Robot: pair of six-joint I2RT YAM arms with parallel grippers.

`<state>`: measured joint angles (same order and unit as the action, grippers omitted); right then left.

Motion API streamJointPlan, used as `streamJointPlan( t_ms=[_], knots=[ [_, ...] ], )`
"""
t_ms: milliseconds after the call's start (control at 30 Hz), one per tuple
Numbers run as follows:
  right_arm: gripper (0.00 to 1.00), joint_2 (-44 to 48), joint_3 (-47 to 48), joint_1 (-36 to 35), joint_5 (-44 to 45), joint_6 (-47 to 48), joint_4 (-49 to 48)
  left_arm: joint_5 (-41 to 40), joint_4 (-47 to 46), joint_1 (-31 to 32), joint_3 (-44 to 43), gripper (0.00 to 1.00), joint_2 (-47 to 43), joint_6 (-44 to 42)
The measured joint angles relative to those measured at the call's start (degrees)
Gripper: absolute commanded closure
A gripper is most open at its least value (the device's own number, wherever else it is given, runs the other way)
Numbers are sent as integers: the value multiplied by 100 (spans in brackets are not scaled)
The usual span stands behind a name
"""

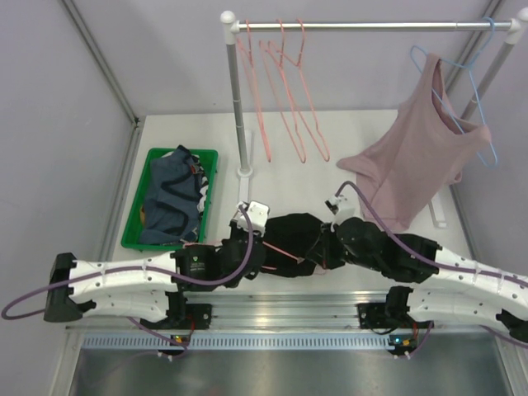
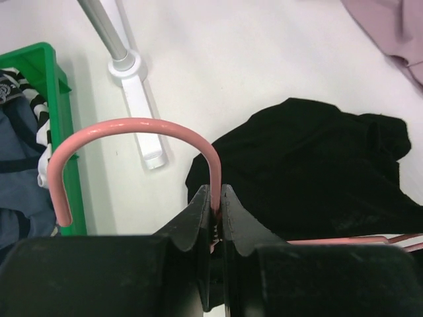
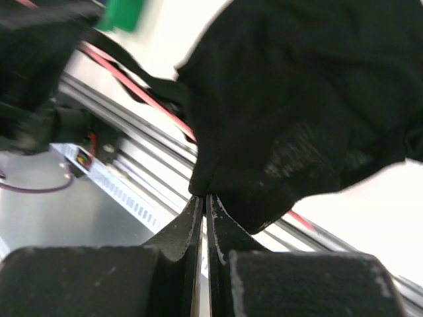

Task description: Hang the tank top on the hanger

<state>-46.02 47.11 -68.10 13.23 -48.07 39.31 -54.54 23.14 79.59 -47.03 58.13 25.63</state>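
The black tank top [image 1: 301, 235] is held up off the table between my two arms. My left gripper [image 1: 250, 239] is shut on the salmon-pink hanger [image 1: 280, 250], pinching the wire neck just below the hook. In the left wrist view the hanger's hook [image 2: 132, 124] arches up and left from my left gripper [image 2: 216, 195], with the tank top [image 2: 310, 172] to the right. My right gripper [image 3: 204, 197] is shut on a lifted edge of the tank top [image 3: 297, 99]. One hanger [image 3: 132, 89] wire runs beneath the fabric. The hanger's lower part is hidden under the cloth.
A green bin [image 1: 210, 177] with dark blue-grey clothes stands at the left. The rack pole [image 1: 237, 107] and its white foot [image 2: 135, 79] rise just behind. Three salmon hangers [image 1: 285, 91] and a pink top [image 1: 417, 157] on a light-blue hanger hang from the rail.
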Motion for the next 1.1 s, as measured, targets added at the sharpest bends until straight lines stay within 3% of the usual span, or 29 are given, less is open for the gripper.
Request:
streamJointPlan(
  t_ms=[333,633,733,1100],
  knots=[
    [97,-859,1606,9,229,662,101,201,-511,2,-529,100,332,-428],
    [52,-758,1580,387,474,1008,455,372,-470,2,-765,100,149,-474],
    [47,-553,1515,426,446,1211,466,398,-442,2,-855,100,149,-455],
    [45,-94,824,431,-697,2496,-592,564,-13,2,-1434,100,181,-487]
  ],
)
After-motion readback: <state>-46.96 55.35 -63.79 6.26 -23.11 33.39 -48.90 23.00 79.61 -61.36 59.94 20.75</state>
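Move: My right hand pinches a strap of the black tank top. The hanger's right end lies about 4 cm to its right, 2 cm back and 4 cm below; the top's body is some 6 cm left, 3 cm ahead and 12 cm below. From my left hand, which holds the hanger at its hook, that body is about 10 cm right, level, 13 cm below, and the rack foot's near end about 12 cm ahead, 6 cm left, on the table. I carry the pinched strap on up about 7 cm, and forward and left, over the hanger's right arm. Then I open my right fingers about halfway and let go, easing rightward, then back and a little left, as the fingertips tip up some 20 degrees and the hand turns counter-clockwise. Meanwhile my left hand keeps its grip on the hanger, lifting it about 9 cm and shifting it right. ##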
